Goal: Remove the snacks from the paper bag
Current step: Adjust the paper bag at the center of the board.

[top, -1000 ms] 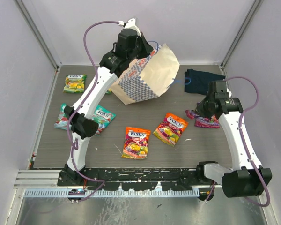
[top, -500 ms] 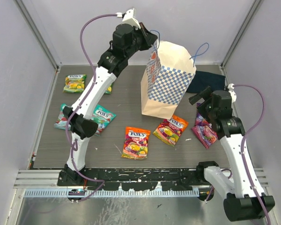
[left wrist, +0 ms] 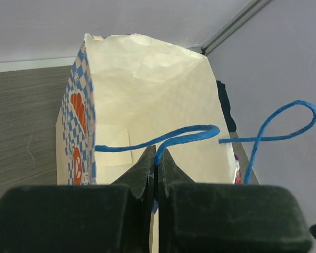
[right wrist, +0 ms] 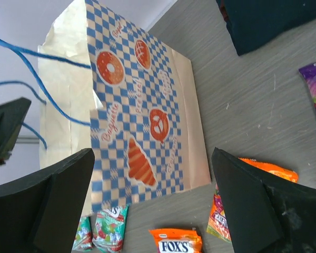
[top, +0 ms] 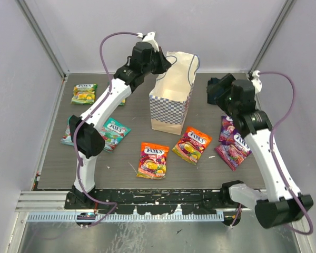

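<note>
The paper bag [top: 171,103] stands upright at the back middle of the table, mouth up. My left gripper [top: 165,61] is shut on its blue cord handle [left wrist: 189,134] above the mouth; my fingers hide the bag's bottom [left wrist: 147,105]. My right gripper [top: 215,89] stands open just right of the bag [right wrist: 142,121], with nothing between its fingers [right wrist: 58,200]. Snacks lie on the table: a green one [top: 84,94], a teal one [top: 115,132], two orange [top: 152,159] [top: 191,144] and two purple [top: 233,152] [top: 227,126].
A dark navy cloth [right wrist: 268,21] lies at the back right, behind my right gripper. Another teal packet [top: 68,133] lies by the left arm. Grey walls close in the table on the left, back and right.
The bag swung from tilted in the air to upright on the table, a little further right. My right gripper opened and moved from the purple packets up to the bag's right side.
</note>
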Robot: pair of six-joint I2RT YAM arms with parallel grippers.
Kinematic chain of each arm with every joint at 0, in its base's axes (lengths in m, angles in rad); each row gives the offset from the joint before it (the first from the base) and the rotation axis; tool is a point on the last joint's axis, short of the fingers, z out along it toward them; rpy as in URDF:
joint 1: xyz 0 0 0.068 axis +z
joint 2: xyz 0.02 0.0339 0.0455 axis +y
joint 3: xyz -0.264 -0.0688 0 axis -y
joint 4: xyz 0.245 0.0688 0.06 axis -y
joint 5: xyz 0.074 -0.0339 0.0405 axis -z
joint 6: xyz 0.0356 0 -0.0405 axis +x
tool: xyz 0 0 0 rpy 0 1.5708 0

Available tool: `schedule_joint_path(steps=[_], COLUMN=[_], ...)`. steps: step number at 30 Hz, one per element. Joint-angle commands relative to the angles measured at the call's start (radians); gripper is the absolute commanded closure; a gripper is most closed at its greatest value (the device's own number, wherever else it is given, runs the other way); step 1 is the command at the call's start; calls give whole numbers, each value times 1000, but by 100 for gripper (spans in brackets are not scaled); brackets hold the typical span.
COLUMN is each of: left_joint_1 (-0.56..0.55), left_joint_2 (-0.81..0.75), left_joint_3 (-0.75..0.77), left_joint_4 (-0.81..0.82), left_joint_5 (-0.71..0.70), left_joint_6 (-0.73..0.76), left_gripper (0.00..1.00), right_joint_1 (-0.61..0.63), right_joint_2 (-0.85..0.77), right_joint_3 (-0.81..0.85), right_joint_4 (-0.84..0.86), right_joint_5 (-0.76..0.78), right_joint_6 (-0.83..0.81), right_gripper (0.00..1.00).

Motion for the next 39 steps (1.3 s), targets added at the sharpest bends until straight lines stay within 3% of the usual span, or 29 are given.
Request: schedule_joint_path(steps=[1, 9, 14, 18, 21, 25, 26, 30, 39], left_joint_1=[18, 25, 51, 80, 103, 123, 127, 151, 179], left_joint_2=[-108, -128, -112, -69, -32, 71, 103, 238, 389], left_joint_3=[2, -5, 36, 98, 148, 262, 292, 409, 463], left_joint_4=[47, 9, -27, -56, -65, -72, -58, -2, 258], left_joint_5=[0, 0, -9, -3, -2, 2, 25, 107, 234], left_joint_6=[37, 75, 80, 72, 52, 40, 49, 40, -110], left_gripper=[100, 100, 100, 100, 100, 100, 100, 100, 100], right_joint_1=[16, 50, 53, 55, 61, 98, 115, 225, 423], right_joint_2=[164, 347, 452, 496, 519, 545, 543, 515, 513], right_joint_3=[171, 396, 500, 535, 578, 641, 638, 574, 513], right_joint_4=[-34, -27, -97, -110, -139, -196, -200, -167, -65], right_joint_5=[21, -36, -81, -109, -105, -89, -88, -75, 69], right_joint_6=[-56, -168, -222, -235, -246, -241, -225, -94, 67], right_gripper=[0, 2, 15, 21, 44, 96, 99, 99, 98])
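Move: The loose blue handle on the paper bag's right side is about 10 cm ahead and 7 cm to the left of my open right hand, at about its height. The bag's middle is some 10 cm ahead, 16 cm left and 14 cm below it; the dark cloth is about 20 cm ahead, 15 cm right and 30 cm below. My left hand already pinches the other handle; from it the loose handle lies about 4 cm back, 10 cm right. I reach my right hand about 10 cm forward and 5 cm left to the bag's loose handle, shut the fingers on it, then draw it some 13 cm left and about 6 cm back, the hand turning counter-clockwise by some 25 degrees in all. My left hand keeps its pinch on the other handle, first rising a few centimetres and easing left, then swinging about 11 cm forward while sinking. ##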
